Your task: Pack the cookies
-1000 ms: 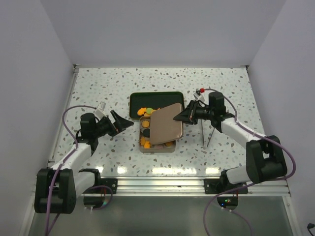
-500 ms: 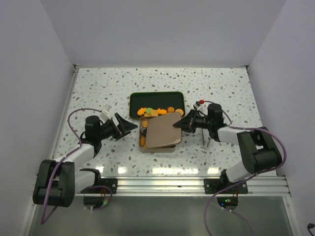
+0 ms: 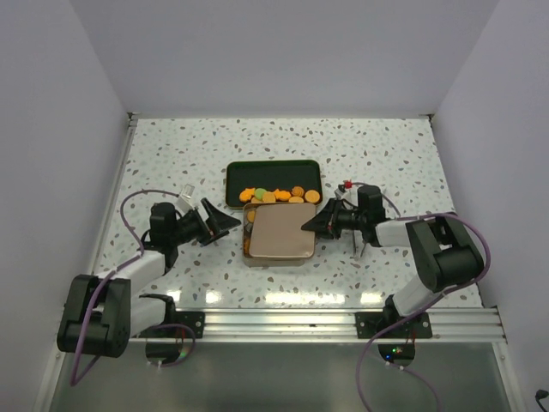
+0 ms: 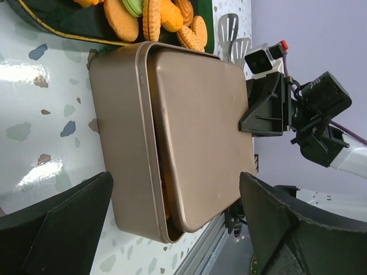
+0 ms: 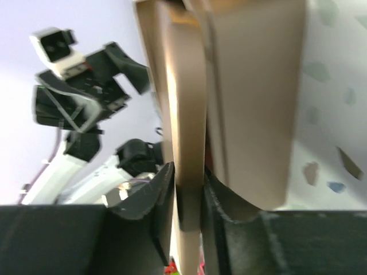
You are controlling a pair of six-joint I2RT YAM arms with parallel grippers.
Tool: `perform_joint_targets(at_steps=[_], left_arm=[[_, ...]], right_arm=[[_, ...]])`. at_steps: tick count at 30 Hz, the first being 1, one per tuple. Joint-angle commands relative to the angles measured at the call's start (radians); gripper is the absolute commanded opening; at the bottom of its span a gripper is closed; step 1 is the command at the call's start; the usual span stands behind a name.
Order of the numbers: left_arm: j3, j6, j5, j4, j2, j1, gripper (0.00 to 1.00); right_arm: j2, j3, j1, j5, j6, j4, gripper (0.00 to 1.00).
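Observation:
A tan tin (image 3: 247, 254) sits mid-table, its tan lid (image 3: 279, 230) lying almost flat on it with a gap showing at the left and near edges (image 4: 163, 189). My right gripper (image 3: 310, 225) is shut on the lid's right edge (image 5: 188, 172). Orange cookies and one green cookie (image 3: 276, 195) lie in the dark green tray (image 3: 240, 173) behind the tin; they show in the left wrist view (image 4: 152, 20). My left gripper (image 3: 230, 221) is open, empty, just left of the tin, its fingers (image 4: 269, 223) wide apart.
A pair of metal tongs with spatula-shaped ends lies right of the tin, behind my right gripper. The metal rail (image 3: 283, 322) runs along the near edge.
My right gripper has lowered the lid from a steep tilt down onto the tin. My left gripper has stayed beside the tin's left side.

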Motion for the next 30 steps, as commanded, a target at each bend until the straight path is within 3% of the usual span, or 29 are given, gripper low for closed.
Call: perform_joint_targets(at_steps=[1, 15, 20, 30], left_arm=[[-0.004, 0.011, 0.017, 0.045, 0.014, -0.006, 0.97], [-0.009, 0.028, -0.009, 0.050, 0.044, -0.041, 0.96], [-0.003, 0.039, -0.018, 0.042, 0.054, -0.047, 0.96], [-0.003, 0.026, -0.037, 0.062, 0.079, -0.067, 0.95]], right_arm=[[-0.039, 0.034, 0.000, 0.045, -0.181, -0.177, 0.27], [-0.002, 0.126, 0.002, 0.099, -0.266, -0.375, 0.48], [0.049, 0.163, 0.000, 0.137, -0.350, -0.497, 0.49], [0.055, 0.188, 0.000, 0.148, -0.369, -0.547, 0.48]])
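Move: The cookie tin's lid is between my right fingers at its right edge. Its middle lies about 8 cm left of that hand and 1 cm back, barely lower; the tin's middle is some 10 cm left and 4 cm below. The tray of leftover cookies sits about 12 cm ahead and 10 cm left of it, the tongs roughly 14 cm to its right. From my left hand, empty and wide open, the lid's middle is about 14 cm right and 1 cm back. I open my right fingers to let go of the lid's right edge. After a small dip and a slight lift, that hand sinks about 3 cm overall beside the tin, its fingertips tipping down some 15 degrees while the parted fingers still straddle the edge. My left hand stays wide open and eases down about 2 cm, with a little drift right and back, by the tin's left side. ##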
